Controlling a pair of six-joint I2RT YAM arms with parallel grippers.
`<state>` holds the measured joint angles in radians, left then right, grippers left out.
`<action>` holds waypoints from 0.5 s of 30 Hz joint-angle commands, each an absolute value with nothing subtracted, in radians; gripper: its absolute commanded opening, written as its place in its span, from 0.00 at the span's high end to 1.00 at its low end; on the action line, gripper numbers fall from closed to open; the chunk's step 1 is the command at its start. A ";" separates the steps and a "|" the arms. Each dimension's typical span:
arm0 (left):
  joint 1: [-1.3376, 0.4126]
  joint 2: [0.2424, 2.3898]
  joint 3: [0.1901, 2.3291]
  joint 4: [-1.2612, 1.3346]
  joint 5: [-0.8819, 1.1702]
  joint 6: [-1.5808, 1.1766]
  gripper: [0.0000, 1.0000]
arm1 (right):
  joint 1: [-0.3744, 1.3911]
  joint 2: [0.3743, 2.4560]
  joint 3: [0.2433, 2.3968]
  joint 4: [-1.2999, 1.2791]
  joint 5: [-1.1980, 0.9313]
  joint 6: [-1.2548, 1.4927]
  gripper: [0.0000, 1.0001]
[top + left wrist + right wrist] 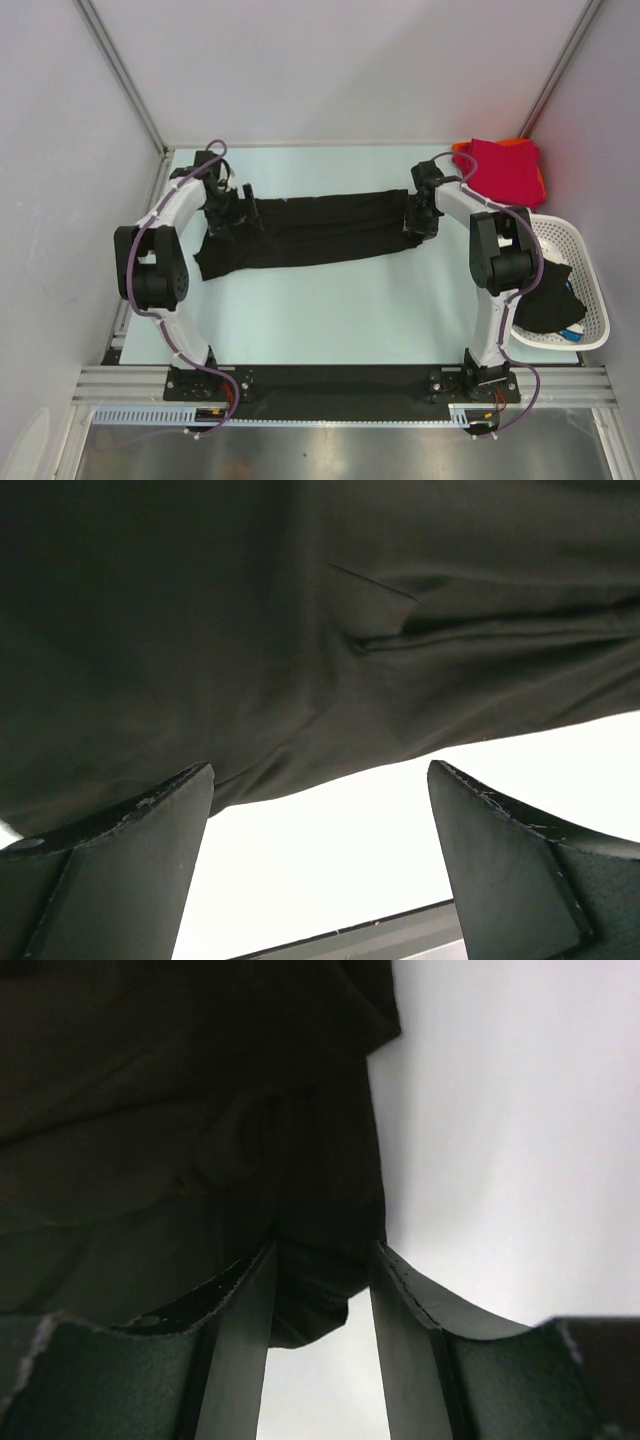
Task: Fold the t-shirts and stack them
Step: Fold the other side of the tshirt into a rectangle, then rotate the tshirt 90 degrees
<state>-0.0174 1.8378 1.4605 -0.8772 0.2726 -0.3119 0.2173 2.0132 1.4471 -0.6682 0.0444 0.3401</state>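
A black t-shirt (310,230) lies as a long band across the middle of the table. My left gripper (228,212) stands at its left end. In the left wrist view that gripper (320,765) is wide open, with only bare table between its fingers and the black cloth (250,630) just beyond the tips. My right gripper (415,222) is at the band's right end. In the right wrist view it (325,1250) is closing on a bunched corner of the black t-shirt (200,1110), whose folds run into the jaws. A crimson red t-shirt (505,168) lies folded on an orange one (462,148) at the back right.
A white lattice basket (578,262) stands at the right edge with dark cloth (548,298) in it, close beside the right arm. White walls enclose the table's left, back and right sides. A metal rail (340,385) runs along the near edge.
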 commanded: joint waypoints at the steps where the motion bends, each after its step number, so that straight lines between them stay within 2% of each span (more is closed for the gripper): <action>1: -0.058 1.865 1.488 -0.885 0.273 -0.290 0.07 | 0.236 2.042 1.519 -0.669 0.018 0.336 0.57; 3: -0.063 1.876 1.496 -0.890 0.264 -0.290 0.07 | 0.239 2.054 1.523 -0.670 0.012 0.331 0.67; 4: -0.066 1.893 1.499 -0.897 0.256 -0.290 0.07 | 0.244 2.056 1.531 -0.676 0.012 0.328 0.85; 6: -0.077 1.919 1.520 -0.917 0.194 -0.288 0.07 | 0.250 2.063 1.552 -0.693 0.037 0.331 1.00; 15: -0.086 2.023 1.562 -1.003 0.086 -0.360 0.07 | 0.273 2.066 1.646 -0.868 0.225 0.302 1.00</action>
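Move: The black shirt's near right corner sits right between the right hand's half-open fingers, about 1 cm back and 1 cm below; the shirt's far right corner is some 9 cm ahead of that hand and 1 cm left. The red shirts lie about 14 cm ahead and 19 cm right of it. From the left hand, the near edge lies some 9 cm back, 1 cm left and 8 cm below, the near left corner about 12 cm back and 11 cm left. The right fingers shut from half open and pinch the black shirt's near right corner, the hand easing about 1 cm forward and left, then starting to rise by about 1 cm with the cloth held. Meanwhile the left hand, wide open, sinks about 5 cm towards the near edge, swaying briefly right and back again, easing slightly back while its wrist tips some 15 degrees to point more straight down. ##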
